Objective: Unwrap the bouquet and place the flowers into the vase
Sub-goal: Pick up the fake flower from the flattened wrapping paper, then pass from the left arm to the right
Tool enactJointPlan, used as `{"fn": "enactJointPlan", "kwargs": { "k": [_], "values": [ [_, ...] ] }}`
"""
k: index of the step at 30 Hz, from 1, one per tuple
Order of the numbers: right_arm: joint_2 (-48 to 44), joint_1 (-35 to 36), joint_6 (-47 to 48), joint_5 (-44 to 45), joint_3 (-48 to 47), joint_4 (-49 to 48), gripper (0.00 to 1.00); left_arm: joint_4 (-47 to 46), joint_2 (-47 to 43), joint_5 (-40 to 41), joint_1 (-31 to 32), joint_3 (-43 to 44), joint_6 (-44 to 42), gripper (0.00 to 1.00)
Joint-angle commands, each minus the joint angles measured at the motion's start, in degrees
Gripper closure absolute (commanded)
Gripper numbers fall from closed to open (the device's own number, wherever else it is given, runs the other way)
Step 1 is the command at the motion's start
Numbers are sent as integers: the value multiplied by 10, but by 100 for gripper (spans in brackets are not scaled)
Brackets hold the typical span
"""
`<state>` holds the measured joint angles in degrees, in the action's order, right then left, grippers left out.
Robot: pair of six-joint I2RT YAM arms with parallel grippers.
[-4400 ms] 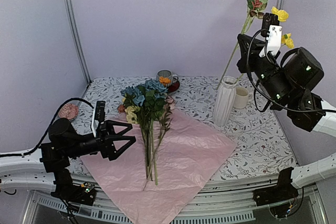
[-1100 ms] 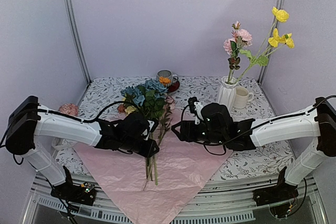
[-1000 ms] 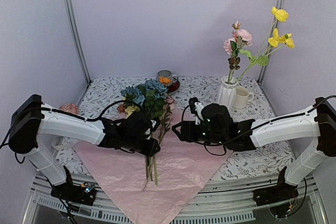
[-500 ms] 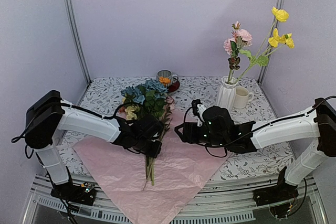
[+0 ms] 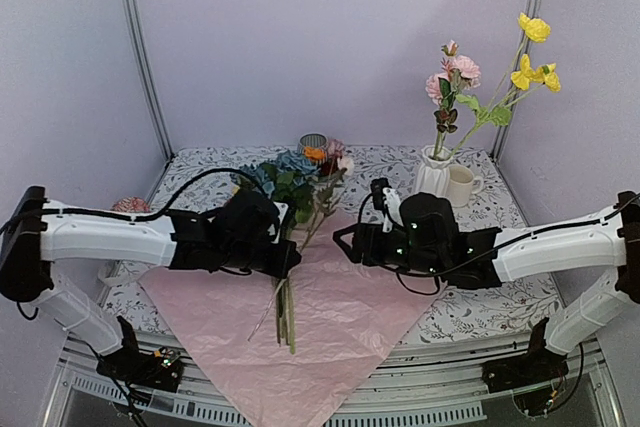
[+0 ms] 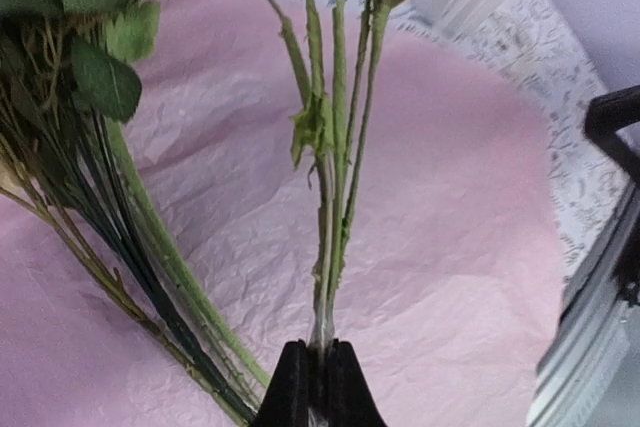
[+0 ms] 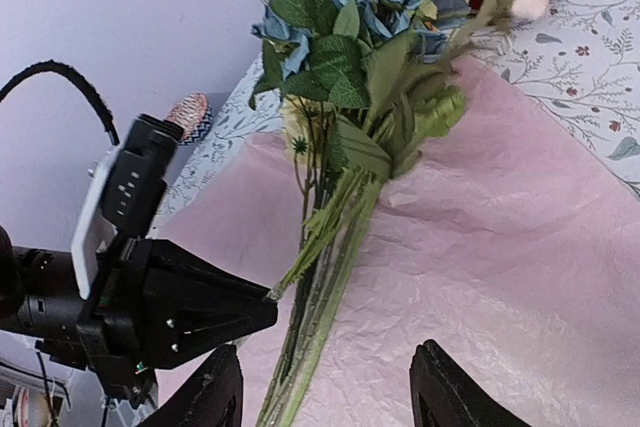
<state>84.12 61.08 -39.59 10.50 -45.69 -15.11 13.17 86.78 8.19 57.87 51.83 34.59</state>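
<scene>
The bouquet is unwrapped: its lilac-pink paper (image 5: 350,307) lies flat on the table. My left gripper (image 5: 291,255) is shut on a few thin green stems (image 6: 335,177), raised off the paper, with a pale pink bloom (image 5: 341,160) at their top. The other flowers (image 5: 283,175), blue hydrangeas among them, lie on the sheet beside it, their stems (image 6: 150,277) to the left of the jaws. My right gripper (image 7: 325,397) hovers open over the paper, empty, facing the left gripper (image 7: 200,312). The white ribbed vase (image 5: 432,177) at back right holds pink and yellow flowers (image 5: 470,77).
A cream mug (image 5: 461,185) stands right of the vase. A striped grey cup (image 5: 313,141) sits at the back behind the blooms. A pinkish round thing (image 5: 130,207) lies at the far left. Metal frame posts (image 5: 140,47) rise at both back corners.
My left gripper has shut on a few stems and lifted them off the bunch; their blooms rose toward the back. The right arm has come down from the vase.
</scene>
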Motion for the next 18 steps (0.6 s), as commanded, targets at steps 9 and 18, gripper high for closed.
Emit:
{"fn": "enactJointPlan", "kwargs": {
  "k": [9, 18],
  "values": [
    [-35, 21, 61, -109, -3, -229, 41, -235, -178, -94, 6, -123, -54, 100],
    [-3, 32, 63, -134, -30, -266, 45, -365, -267, -121, 7, -216, -24, 100]
  ]
}}
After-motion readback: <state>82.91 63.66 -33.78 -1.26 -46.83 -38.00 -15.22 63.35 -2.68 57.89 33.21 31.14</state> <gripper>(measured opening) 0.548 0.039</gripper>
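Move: From the right hand, the middle of the pink flowers lies roughly 8 cm left, 7 cm ahead and a little lower, already held by the left hand near the stems' lower part. The vase is some 21 cm right and 14 cm ahead of the right hand. From the left hand, the open right gripper is about 11 cm right, about level fore and aft, and 6 cm higher; the blue flowers' blooms lie some 28 cm ahead and 4 cm left, slightly lower. Its shut fingers still pinching the stems of the pink flowers, the left hand lifts them about 11 cm off the rest of the bunch, easing back a few centimetres and rolling some 30 degrees so its fingers swing up nearer level. The right hand rises just as far, drawing back and leftward towards those stems, its fingers levelling and turning left, still open; no touch by them can be seen. ##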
